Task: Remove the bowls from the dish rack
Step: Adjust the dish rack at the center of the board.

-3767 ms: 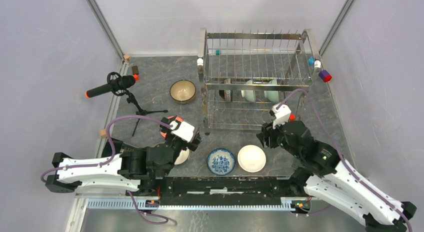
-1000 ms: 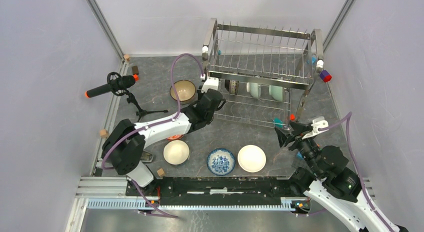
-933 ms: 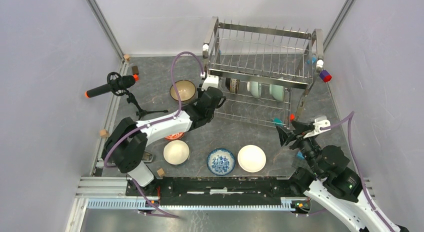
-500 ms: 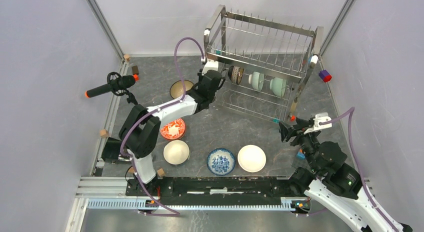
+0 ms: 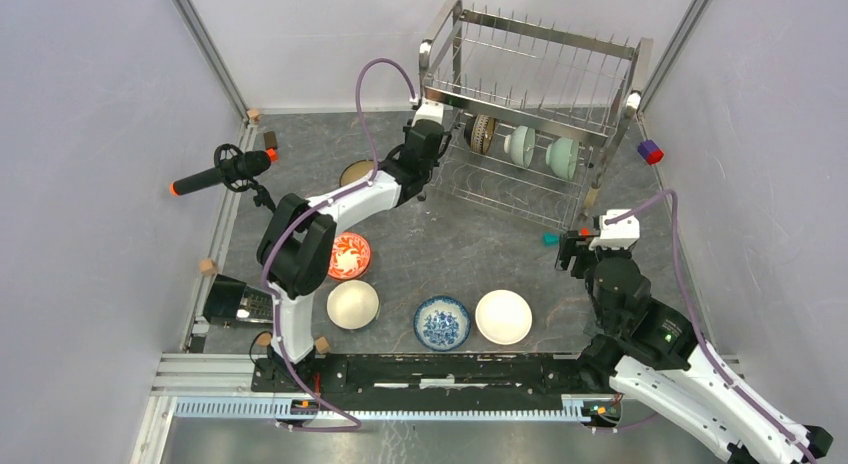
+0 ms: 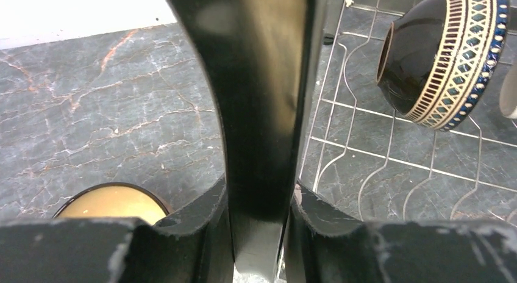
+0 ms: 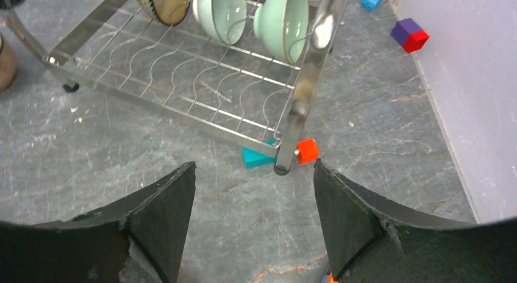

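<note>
The dish rack (image 5: 540, 74) stands skewed at the back right. Its lower tier holds a dark patterned bowl (image 5: 483, 134) (image 6: 439, 57) and two pale green bowls (image 5: 518, 144) (image 5: 562, 156) (image 7: 222, 14), all on edge. My left gripper (image 5: 425, 146) (image 6: 259, 191) is shut on the rack's front left leg (image 6: 262, 100). My right gripper (image 5: 572, 249) (image 7: 253, 167) is open and holds nothing, just short of the rack's front right leg (image 7: 305, 106). On the table sit a tan bowl (image 5: 352, 172) (image 6: 113, 204), a red patterned bowl (image 5: 348, 256), a cream bowl (image 5: 353, 304), a blue-and-white bowl (image 5: 442, 322) and a white bowl (image 5: 503, 316).
A microphone on a small stand (image 5: 225, 171) is at the left. A teal block (image 7: 259, 156) and an orange block (image 7: 308, 150) lie at the rack's right leg. A purple-and-red block (image 7: 408, 35) sits near the right wall. The left arm spans the table's middle left.
The rack has swung toward the back, its left end carried back and right by my left gripper. My right gripper has opened wider and turned to face the rack's right leg.
</note>
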Controlling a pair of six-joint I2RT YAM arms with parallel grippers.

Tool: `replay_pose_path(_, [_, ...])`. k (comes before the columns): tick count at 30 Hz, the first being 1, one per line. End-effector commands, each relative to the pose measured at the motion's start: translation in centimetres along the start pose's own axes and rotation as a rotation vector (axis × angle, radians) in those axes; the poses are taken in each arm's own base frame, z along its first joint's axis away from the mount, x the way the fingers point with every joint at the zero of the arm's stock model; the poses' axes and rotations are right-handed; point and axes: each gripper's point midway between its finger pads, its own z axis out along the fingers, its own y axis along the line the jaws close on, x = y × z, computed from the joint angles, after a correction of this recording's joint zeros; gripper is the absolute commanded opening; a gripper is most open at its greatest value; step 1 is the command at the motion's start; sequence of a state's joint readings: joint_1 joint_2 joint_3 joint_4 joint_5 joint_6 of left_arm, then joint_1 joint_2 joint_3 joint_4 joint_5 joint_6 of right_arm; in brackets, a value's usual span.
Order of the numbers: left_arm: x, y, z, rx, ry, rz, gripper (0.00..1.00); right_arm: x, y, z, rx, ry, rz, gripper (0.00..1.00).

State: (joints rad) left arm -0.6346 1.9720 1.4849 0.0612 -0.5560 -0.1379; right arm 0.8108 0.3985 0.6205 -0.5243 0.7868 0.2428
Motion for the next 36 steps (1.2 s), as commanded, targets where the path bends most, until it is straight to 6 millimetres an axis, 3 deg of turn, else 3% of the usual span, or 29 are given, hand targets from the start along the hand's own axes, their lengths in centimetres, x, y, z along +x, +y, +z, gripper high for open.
replay_pose_path(1, [-5.4, 0.0, -0.6, 0.070, -0.113, -0.143, 0.42, -2.0, -1.4, 0.5, 0.119, -0.084, 0.087, 0.77])
replay_pose_path(6, [-5.3, -0.2, -3.1, 0.148, -0.100, -0.164, 0.81, -1.7, -0.9, 1.5, 0.151, -0.078, 0.080, 0.78])
replay_pose_path(11, [-5.3, 0.0, -6.9, 0.219, -0.093, -0.179, 0.96, -2.6, -1.3, 1.7, 0.191, -0.098, 0.091, 0.79])
replay_pose_path(17, [-4.8, -0.1, -12.8, 0.288, -0.089, -0.149, 1.00, -1.9, -2.2, 2.5, 0.276, -0.108, 0.130, 0.78])
replay_pose_path(23, [-2.2, 1.0, -17.6, 0.329, -0.054, -0.077, 1.00, -0.6, -3.0, 3.6, 0.323, -0.101, 0.156, 0.78])
replay_pose_path(30, [-1.4, 2.2, -21.5, 0.430, -0.073, -0.070, 1.00, 0.9, -4.7, 6.8, 0.352, -0.042, 0.183, 0.77])
replay_pose_path(36, [-0.2, 2.4, -22.8, 0.472, -0.119, -0.095, 1.00, 1.9, -4.5, 9.4, 0.362, -0.054, 0.281, 0.73])
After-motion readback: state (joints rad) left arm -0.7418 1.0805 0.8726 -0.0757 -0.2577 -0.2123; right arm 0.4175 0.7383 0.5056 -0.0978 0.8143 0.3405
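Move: The left hand still grips the dish rack's left front post. The black patterned bowl on the lower shelf is about 13 cm to its right and 9 farther out; the tan bowl lies some 12 cm left and 2 farther out. From the empty right hand, the rack's right front post stands about 17 cm ahead and 7 right. The teal block is 15 ahead and the red block 18 ahead, 8 right, both about 21 below. Back and upward the left hand comes away: its fingers spread wide and let go of the left post, then it draws back about 20 cm and rises some 8, turning clockwise. The right hand, fingers still open, advances about 7 cm, shifts right nearly as much and sinks a little towards the right front post, swinging clockwise roughly 25 degrees. ##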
